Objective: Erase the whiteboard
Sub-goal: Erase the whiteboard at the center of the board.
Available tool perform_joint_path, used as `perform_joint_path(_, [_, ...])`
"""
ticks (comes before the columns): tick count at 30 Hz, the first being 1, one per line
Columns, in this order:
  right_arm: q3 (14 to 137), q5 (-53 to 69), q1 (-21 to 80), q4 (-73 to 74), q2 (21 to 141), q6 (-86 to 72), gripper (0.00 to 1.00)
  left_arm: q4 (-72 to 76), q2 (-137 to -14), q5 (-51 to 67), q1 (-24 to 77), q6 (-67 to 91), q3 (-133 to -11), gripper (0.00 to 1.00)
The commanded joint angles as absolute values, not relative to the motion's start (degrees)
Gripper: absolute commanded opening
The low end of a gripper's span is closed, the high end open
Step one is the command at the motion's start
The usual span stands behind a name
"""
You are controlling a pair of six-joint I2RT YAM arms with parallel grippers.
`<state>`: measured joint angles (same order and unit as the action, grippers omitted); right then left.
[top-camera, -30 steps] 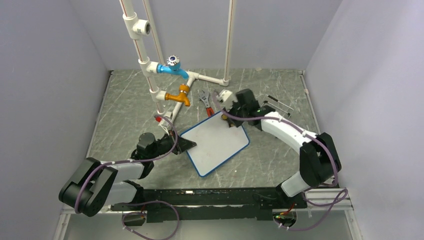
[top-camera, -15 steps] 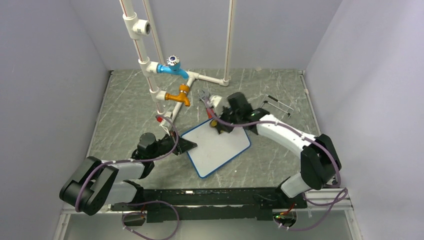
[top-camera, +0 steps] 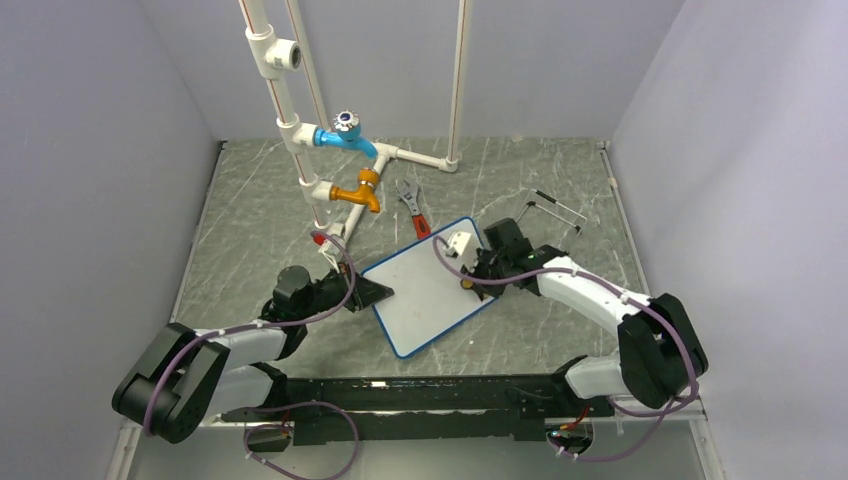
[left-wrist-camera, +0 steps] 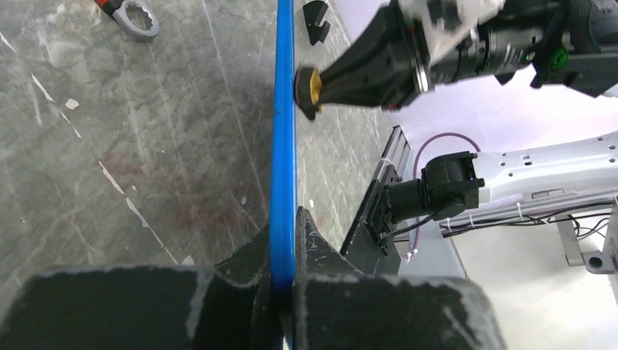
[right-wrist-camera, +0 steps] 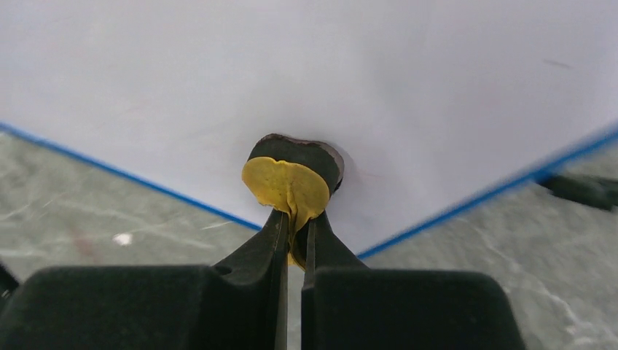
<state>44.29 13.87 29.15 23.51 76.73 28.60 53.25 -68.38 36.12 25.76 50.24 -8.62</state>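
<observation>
The whiteboard lies tilted on the table, blue-framed, its face plain white with faint reddish traces. My left gripper is shut on the board's left edge; in the left wrist view the blue frame runs edge-on between the fingers of this gripper. My right gripper is shut on a small yellow-and-black eraser pad, pinched between the tips of that gripper. The pad presses on the board near its right corner. The same pad touches the board in the left wrist view.
White pipes rise at the back with a blue valve and an orange tap. A red-handled wrench lies just beyond the board. A thin metal frame tool with black grips rests at the back right.
My right gripper swept the eraser from the board's far corner across the face toward its near right edge. The left gripper and the board stayed put.
</observation>
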Motion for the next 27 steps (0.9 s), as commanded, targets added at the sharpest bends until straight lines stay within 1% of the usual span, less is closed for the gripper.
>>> perform_joint_path(1, [42.68, 19.25, 37.25, 27.18, 75.84, 33.01, 0.00, 64.91, -66.97, 38.79, 26.10, 51.05, -9.59, 0.00])
perform_joint_path(4, [43.74, 19.16, 41.08, 25.58, 76.31, 32.01, 0.00, 66.67, -67.20, 39.12, 26.04, 51.91, -9.18, 0.00])
perform_joint_path(6, [45.08, 14.95, 40.67, 23.37, 76.64, 29.80, 0.00, 65.95, -66.38, 39.11, 26.06, 51.67, -8.86, 0.00])
perform_joint_path(10, [43.95, 6.11, 33.16, 16.09, 74.80, 25.76, 0.00, 62.72, -64.19, 38.83, 26.06, 50.31, -8.74, 0.00])
perform_joint_path(13, [42.26, -2.80, 27.73, 9.58, 73.77, 23.78, 0.00, 62.89, -64.32, 39.03, 26.08, 50.23, -8.95, 0.00])
perform_joint_path(14, [42.34, -4.28, 27.24, 8.94, 74.04, 23.60, 0.00, 63.39, -64.69, 39.18, 26.08, 50.39, -9.06, 0.00])
perform_joint_path(16, [42.92, -3.09, 27.43, 9.49, 74.79, 23.30, 0.00, 64.58, -65.61, 39.26, 26.10, 50.94, -9.22, 0.00])
perform_joint_path(18, [43.54, 0.74, 29.55, 10.42, 75.06, 23.28, 0.00, 65.99, -66.73, 39.08, 26.10, 51.76, -9.18, 0.00])
perform_joint_path(22, [44.98, 4.54, 40.98, 12.20, 75.40, 26.62, 0.00, 67.64, -67.92, 37.88, 26.04, 53.22, -9.12, 0.00])
perform_joint_path(25, [49.43, 11.84, 48.04, 16.01, 78.37, 27.66, 0.00, 67.27, -67.82, 36.92, 26.08, 53.69, -9.26, 0.00])
perform_joint_path(27, [51.85, 13.93, 51.53, 17.98, 81.15, 28.04, 0.00, 66.86, -67.51, 36.39, 26.10, 53.94, -9.47, 0.00])
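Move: The right hand holds the eraser against the board near its right corner, with the board's centre about 8 cm to its left, level fore and aft and about 1 cm higher. The wrench lies some 17 cm ahead and 12 cm to the left, the wire stand about 16 cm ahead and 18 cm to the right. From the left hand, pinching the board's left edge, that centre is about 10 cm to the right, 1 cm ahead and 2 cm lower. The right hand scrubs the eraser across the board: back-left, forward-right about 12 cm, then left and back towards its centre. ##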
